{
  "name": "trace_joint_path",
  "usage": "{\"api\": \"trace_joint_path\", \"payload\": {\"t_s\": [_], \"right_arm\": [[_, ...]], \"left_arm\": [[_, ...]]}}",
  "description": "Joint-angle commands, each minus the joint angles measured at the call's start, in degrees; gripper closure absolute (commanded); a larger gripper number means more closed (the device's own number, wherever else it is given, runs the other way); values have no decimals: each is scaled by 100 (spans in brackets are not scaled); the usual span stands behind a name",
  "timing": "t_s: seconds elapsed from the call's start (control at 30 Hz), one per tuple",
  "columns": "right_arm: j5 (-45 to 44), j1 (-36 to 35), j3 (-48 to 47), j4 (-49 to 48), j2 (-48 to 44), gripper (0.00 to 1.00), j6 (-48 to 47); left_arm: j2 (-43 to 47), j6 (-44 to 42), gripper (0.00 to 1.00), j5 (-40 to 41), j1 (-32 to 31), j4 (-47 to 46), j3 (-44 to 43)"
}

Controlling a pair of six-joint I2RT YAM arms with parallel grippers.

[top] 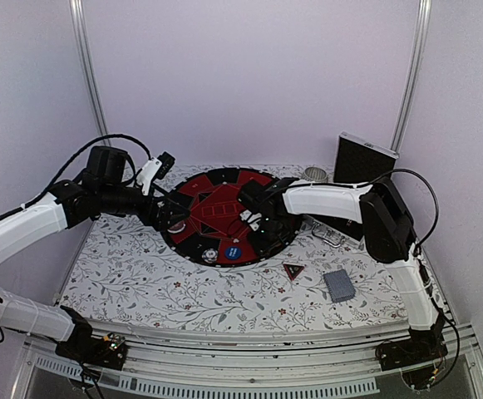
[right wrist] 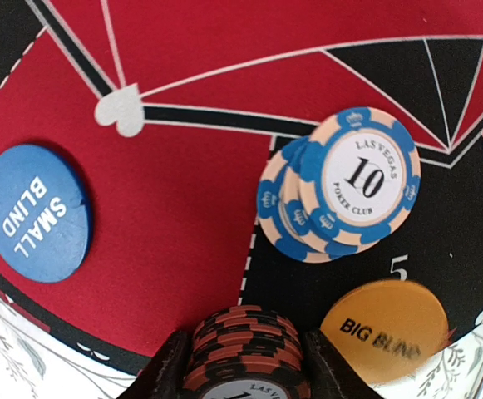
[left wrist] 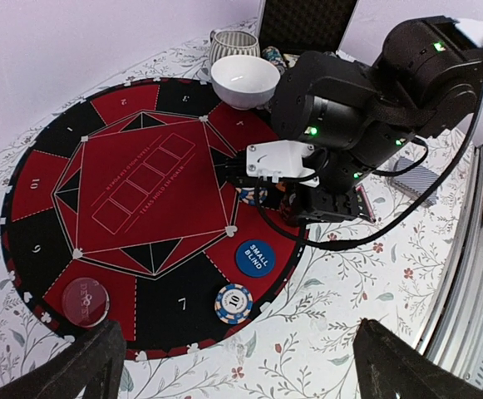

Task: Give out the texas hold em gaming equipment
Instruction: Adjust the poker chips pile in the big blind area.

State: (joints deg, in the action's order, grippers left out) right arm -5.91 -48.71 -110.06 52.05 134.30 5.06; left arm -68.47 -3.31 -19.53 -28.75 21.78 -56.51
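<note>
My right gripper [right wrist: 245, 366] is shut on a stack of orange-and-black poker chips [right wrist: 245, 341] at the near edge of the round red-and-black poker mat [top: 224, 193], with a finger against each side. Just beyond lie three fanned blue "10" chips [right wrist: 341, 187], an orange BIG BLIND disc [right wrist: 385, 330] and a blue SMALL BLIND disc [right wrist: 35, 213]. My left gripper [left wrist: 241, 374] hangs open over the mat's left rim, holding nothing. One blue "10" chip [left wrist: 234, 302] lies below it on seat 7. A black-red triangular marker [top: 293, 270] and a deck of grey-blue cards [top: 339, 285] lie on the tablecloth.
A white bowl [left wrist: 243, 79] stands on the mat's far edge beside a ribbed cup [left wrist: 233, 43]. The silver-edged black case [top: 364, 162] stands upright at the back right. A clear round disc [left wrist: 86, 301] lies on the mat's left side. The right arm [left wrist: 366, 91] reaches over the mat.
</note>
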Motion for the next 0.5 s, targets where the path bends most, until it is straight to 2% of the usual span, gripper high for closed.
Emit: {"api": "trace_joint_path", "payload": {"t_s": [0.0,0.13,0.47], "right_arm": [[-115,-25,-74,176,359,60,11],[-125,-22,-84,191,360,58,21],[-147,-20,-448,326,157,31,17]], "left_arm": [[88,-54,2,-95,85,2,54],[88,-56,2,-119,96,2,61],[88,-72,2,-169,115,2,70]]}}
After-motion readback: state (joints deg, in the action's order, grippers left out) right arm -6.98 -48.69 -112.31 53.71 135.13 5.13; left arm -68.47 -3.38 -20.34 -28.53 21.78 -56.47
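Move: The red chip stack stands between the right fingers, at the hand point, touched by both pads. The orange big blind button lies some 5 cm to the right and 3 cm farther out, the blue chip pile about 6 cm straight ahead, and the small blind button roughly 9 cm to the left and level, all about 1 cm lower. From the left hand, the stack is about 21 cm right, 7 cm ahead and 22 cm below. Open the right gripper to let go of the red chip stack: after the last slight squeeze, spread the fingers evenly until both pads stand clear of its sides, to about two-thirds open. Hold the hand nearly in place over the stack, fingers pointing down, easing up and forward by only about half a centimetre at the end. ##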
